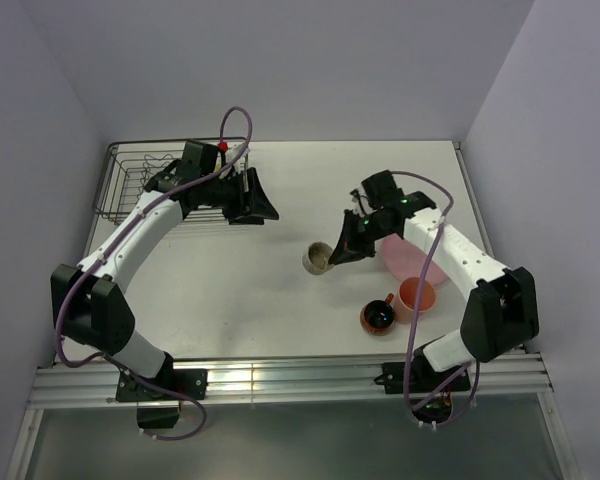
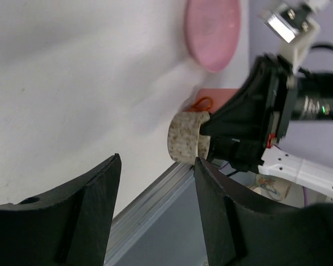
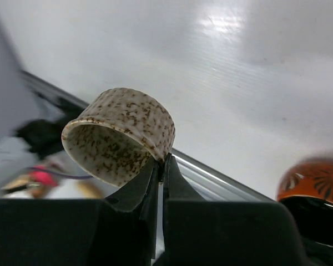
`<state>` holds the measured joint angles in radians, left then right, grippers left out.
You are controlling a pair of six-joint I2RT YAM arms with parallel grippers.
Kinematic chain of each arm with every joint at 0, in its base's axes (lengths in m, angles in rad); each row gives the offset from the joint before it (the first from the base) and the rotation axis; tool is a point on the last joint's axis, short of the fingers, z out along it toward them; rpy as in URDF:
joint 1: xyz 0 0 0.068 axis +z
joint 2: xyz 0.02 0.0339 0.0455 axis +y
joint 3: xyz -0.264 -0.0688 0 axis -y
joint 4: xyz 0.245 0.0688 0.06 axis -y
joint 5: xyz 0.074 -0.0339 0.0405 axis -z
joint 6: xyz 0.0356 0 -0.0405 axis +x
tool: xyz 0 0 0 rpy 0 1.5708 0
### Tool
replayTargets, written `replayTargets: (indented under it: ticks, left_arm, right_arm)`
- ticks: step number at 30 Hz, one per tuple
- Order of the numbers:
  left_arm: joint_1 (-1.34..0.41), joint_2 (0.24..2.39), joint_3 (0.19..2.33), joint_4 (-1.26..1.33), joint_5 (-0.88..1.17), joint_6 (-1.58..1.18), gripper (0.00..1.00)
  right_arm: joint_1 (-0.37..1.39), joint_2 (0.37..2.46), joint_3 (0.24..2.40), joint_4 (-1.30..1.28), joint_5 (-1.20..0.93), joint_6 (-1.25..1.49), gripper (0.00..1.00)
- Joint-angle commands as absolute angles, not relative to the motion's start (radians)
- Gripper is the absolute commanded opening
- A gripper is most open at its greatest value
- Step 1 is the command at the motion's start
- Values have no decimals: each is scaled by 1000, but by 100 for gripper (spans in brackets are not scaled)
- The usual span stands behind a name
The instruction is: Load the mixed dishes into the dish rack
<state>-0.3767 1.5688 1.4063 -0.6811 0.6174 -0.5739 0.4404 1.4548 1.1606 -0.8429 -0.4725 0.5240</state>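
Observation:
My right gripper [image 1: 337, 252] is shut on the rim of the small beige speckled cup [image 1: 318, 258], which is tipped on its side near the table's middle. In the right wrist view the jaws [image 3: 162, 164] pinch the wall of the cup [image 3: 122, 133]. The pink plate [image 1: 416, 262] lies partly under the right arm. The salmon-pink cup [image 1: 417, 296] and the orange-red mug [image 1: 378, 316] stand near the front right. The dish rack [image 1: 130, 185] sits at the back left. My left gripper [image 1: 260, 205] hovers open and holds nothing, to the right of the rack.
In the left wrist view the open fingers [image 2: 94, 194] frame the cup [image 2: 187, 143], the right gripper behind it, and the pink plate [image 2: 212, 30]. The table's aluminium front rail [image 1: 280, 380] runs along the near edge. Walls close in the table on three sides.

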Motion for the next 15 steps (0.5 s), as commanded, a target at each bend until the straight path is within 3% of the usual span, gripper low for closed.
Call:
replayTargets:
  ticks: [1,3,4,5,10,14,15]
  left_arm:
    - [-382,1511,1423,-529,768,-572,62]
    - [-382,1511,1445,-522,787,-552,65]
    - [-383,1511,1466,-515,799,-545,90]
    - [-385,1511,1474,-505,845,-531,99]
    - [-443,1490,1528,-473,900,-456,99]
    - [-449,1479,1539,-453,913,-437,99]
    - [-457,1477,1545,-453,923,-430,99]
  right_arm:
    - [332,1411,1181,-726,-820,624,0]
    - [299,1419,1167,-683,-919,690,0]
    - [290,1422,1154,-614,-957,719,0]
    - [287,1422,1137,-570,-1036,797,0]
    - [285,1384,971,-12,-1212,1213,0]
    - [288,1362,856,355,-1241,1582,0]
    - [291,1365,830,546,-1236,1650,0]
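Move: Some 11 cm to the left hand's right, 6 cm back and 7 cm below is the speckled bowl; the dish rack's middle lies about 21 cm left and 13 cm ahead, 18 cm down. Already pinching the bowl's rim, the right hand has the left fingers about 13 cm to its left, 8 cm ahead and 7 cm up; the dark cup is roughly 8 cm back, 11 cm right and 12 cm below. Swinging its fingers from steeply down to nearly level leftward, a roll of about 45 degrees, the right hand keeps its pinch and lifts the speckled bowl some 8 cm and to the left, towards the left gripper. The left hand also rises about 9 cm while moving right and slightly back to meet it, fingers opening wide, tips tilting up and turning clockwise. ##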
